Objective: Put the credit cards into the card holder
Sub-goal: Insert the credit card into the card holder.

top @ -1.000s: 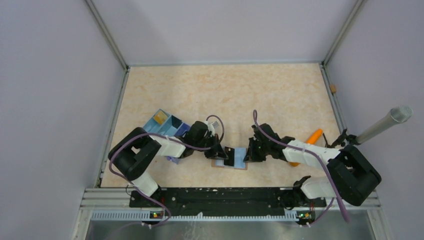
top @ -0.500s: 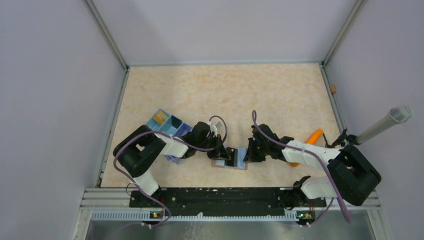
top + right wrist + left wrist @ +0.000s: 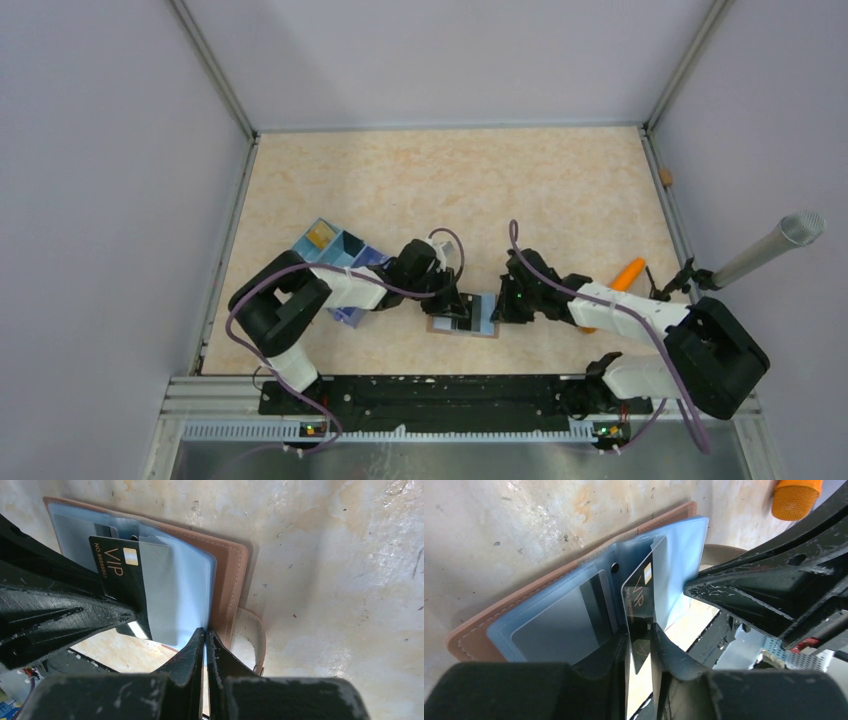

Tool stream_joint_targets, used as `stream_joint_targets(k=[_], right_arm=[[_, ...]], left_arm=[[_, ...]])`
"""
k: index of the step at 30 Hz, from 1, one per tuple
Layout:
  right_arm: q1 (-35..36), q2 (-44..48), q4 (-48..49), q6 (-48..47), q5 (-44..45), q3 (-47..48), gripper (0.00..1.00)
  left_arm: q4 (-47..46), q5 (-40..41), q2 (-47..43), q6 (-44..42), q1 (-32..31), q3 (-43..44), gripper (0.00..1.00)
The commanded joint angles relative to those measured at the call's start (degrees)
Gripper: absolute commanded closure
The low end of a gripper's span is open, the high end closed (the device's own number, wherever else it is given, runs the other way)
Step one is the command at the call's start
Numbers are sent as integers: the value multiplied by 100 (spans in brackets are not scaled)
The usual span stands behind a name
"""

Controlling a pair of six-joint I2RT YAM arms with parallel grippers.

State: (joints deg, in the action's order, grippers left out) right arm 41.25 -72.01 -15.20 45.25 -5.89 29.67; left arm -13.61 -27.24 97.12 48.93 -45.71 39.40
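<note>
The card holder (image 3: pixel 478 320) lies open near the table's front edge, brown outside (image 3: pixel 474 635) with light blue plastic sleeves (image 3: pixel 190 590). A black credit card marked VIP (image 3: pixel 639 592) (image 3: pixel 117 572) stands on edge, its far end tucked into a sleeve. My left gripper (image 3: pixel 452 304) (image 3: pixel 641 630) straddles the card's near end. Its jaws are slightly parted: the card rests against the left finger, with a gap to the right one. My right gripper (image 3: pixel 498 306) (image 3: pixel 205 632) is shut on the edge of a blue sleeve and holds it up. A grey card (image 3: pixel 559 625) sits inside another sleeve.
A blue box with compartments (image 3: pixel 335 250) stands partly under the left arm. An orange carrot-shaped object (image 3: pixel 628 272) (image 3: pixel 796 497) lies partly under the right arm. A grey cylinder on a stand (image 3: pixel 770 245) leans at the far right. The wallet's strap (image 3: pixel 250 640) sticks out beside my right fingers.
My left gripper has pushed right toward the wallet with the black card, and its jaws have just parted a little. The right gripper stays shut on the sleeve.
</note>
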Motion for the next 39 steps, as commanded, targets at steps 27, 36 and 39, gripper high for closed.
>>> stream_joint_targets(k=[27, 36, 39], right_arm=[[56, 380, -176, 49, 399, -141, 89], [86, 538, -121, 164, 464, -206, 66], [84, 624, -110, 225, 495, -248, 64]], left_arm=[[750, 550, -280, -266, -183, 477, 46], [414, 445, 75, -63, -368, 592, 46], [340, 448, 150, -26, -409, 629, 46]])
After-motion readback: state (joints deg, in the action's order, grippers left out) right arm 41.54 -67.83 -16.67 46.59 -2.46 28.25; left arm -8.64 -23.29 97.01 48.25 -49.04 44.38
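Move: The black credit card is between my left fingertips, partly in the clear pocket, its middle some 2 cm ahead and 1 cm to the right, slightly below. The pocket's middle lies about 4 cm to my left hand's right and 1 cm ahead; the left pocket with its own card is roughly 5 cm left and 1 cm ahead. From my right hand, shut on the pocket's outer edge, the card lies about 6 cm left and 2 cm ahead. I spread my left fingers further to free the card, lift about 2 cm and draw left as much, then sweep some 3.5 cm right over the holder, so one fingertip seems to push the card's exposed left edge deeper. My right hand keeps its pinch on the pocket edge, shifting about 1 cm right, then opens and lets go. ##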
